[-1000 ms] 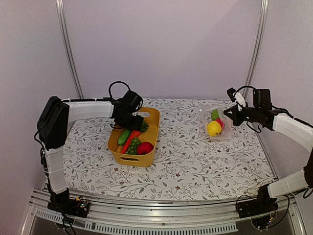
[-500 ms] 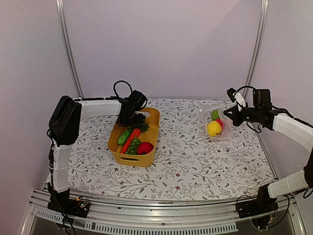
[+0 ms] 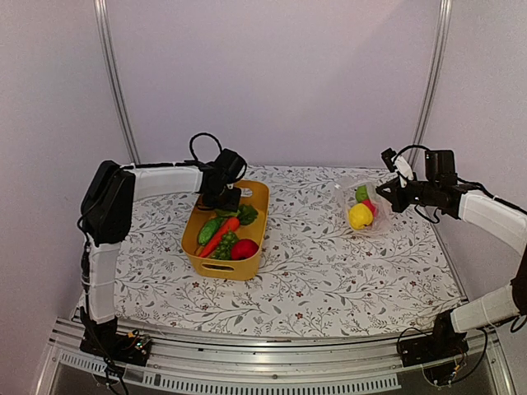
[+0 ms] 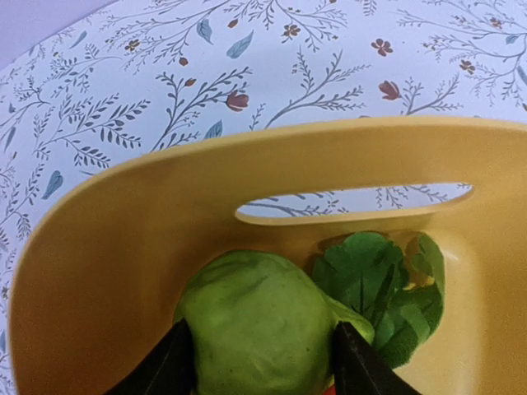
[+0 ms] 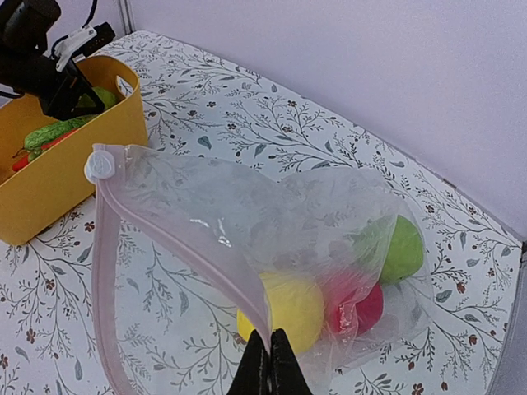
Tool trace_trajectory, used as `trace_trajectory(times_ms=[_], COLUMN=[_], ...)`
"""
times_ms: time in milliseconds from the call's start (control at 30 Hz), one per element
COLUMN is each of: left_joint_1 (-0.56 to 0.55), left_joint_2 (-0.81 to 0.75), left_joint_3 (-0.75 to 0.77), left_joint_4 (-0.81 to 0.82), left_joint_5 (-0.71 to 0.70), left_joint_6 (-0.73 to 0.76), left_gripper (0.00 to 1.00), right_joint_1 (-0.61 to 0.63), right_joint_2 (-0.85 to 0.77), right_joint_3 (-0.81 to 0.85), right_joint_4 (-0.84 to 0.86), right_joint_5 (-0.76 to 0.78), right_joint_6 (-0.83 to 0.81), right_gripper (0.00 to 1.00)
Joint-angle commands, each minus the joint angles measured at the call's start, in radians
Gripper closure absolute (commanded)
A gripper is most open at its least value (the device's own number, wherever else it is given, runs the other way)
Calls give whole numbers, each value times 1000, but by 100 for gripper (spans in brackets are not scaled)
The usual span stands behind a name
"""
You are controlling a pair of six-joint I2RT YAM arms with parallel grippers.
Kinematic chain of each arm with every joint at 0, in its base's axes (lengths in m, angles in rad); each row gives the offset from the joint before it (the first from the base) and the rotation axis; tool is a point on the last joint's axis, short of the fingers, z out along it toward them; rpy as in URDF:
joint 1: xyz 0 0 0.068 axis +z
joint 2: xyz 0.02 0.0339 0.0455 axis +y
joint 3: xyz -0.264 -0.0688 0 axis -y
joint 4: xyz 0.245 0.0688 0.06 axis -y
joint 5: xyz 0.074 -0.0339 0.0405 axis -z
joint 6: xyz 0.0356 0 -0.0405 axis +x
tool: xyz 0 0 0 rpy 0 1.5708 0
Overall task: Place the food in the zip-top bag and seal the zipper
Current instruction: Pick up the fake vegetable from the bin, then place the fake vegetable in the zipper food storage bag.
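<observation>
The yellow tub (image 3: 262, 216) holds food: a cucumber (image 3: 208, 230), a carrot (image 3: 221, 236), a red piece (image 3: 244, 248) and a leafy green piece (image 4: 379, 288). My left gripper (image 4: 262, 341) reaches into the tub's far end, shut on a round green piece (image 4: 259, 313), one finger pressed against each side. At the right, my right gripper (image 5: 269, 339) is shut on the pink zipper (image 5: 165, 239) of the zip-top bag (image 5: 247, 206), holding its mouth up and open toward the tub. Inside the bag lie a yellow piece (image 5: 300, 309), a red piece (image 5: 366, 309) and a green piece (image 5: 403, 247).
The floral tablecloth (image 3: 313, 271) covers the table between tub and bag. A white slider tab (image 5: 100, 164) sits at the far end of the zipper. Metal frame posts (image 3: 115, 82) stand at the back corners.
My left gripper has shifted slightly toward the tub's far end and its fingers have come in against the round green piece. The right arm and the bag have stayed still.
</observation>
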Motion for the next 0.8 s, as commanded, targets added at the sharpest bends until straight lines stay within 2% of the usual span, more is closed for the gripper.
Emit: trace_trajectory(times_ms=[0,133,267,433,767], left_joint_1=[-10,-42,-124,-268,-468], left_joint_2=[-140,-219,-302,-360,-314], left_joint_3=[-46,-47,-43,-23,-13], left_joint_4=[25,12,26,153,462], left_joint_5=[15,7,-2,29,169], left_joint_6=[17,23,31,101,156], left_gripper=[55,56,55,54,54], right_joint_1=[-5,-6,-5,-5,-5], right_joint_2=[16,15,13,13,7], right_joint_3=[18,19,20,20,21], right_joint_4=[-23,-25,-25,-27,-29], right_joint_5=[-14,-14,-18,-22,-25], right_joint_6=[-3,-5,-3,-3,3], right_gripper=[100,100,100,100,100])
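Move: The left hand already has the green vegetable gripped at the bin's far end. The zip-top bag it goes to lies about 43 cm to its right, some 4 cm nearer the base and slightly lower. The leafy greens sit about 6 cm to its right, level with it; the red carrot is about 9 cm back, straight behind. From the right hand the bag's middle is about 6 cm ahead, hardly left, and 17 cm below. Upwards first, nearly straight out of the bin, then sweeping right and back towards the bag while still climbing: the left hand rises over 20 cm and travels about 20 cm right, 15 cm back. Its wrist swings clockwise some 30 degrees as the fingers tip up from pointing down, keeping their hold on the green vegetable. The right hand stays put, still pinching the bag's edge. ##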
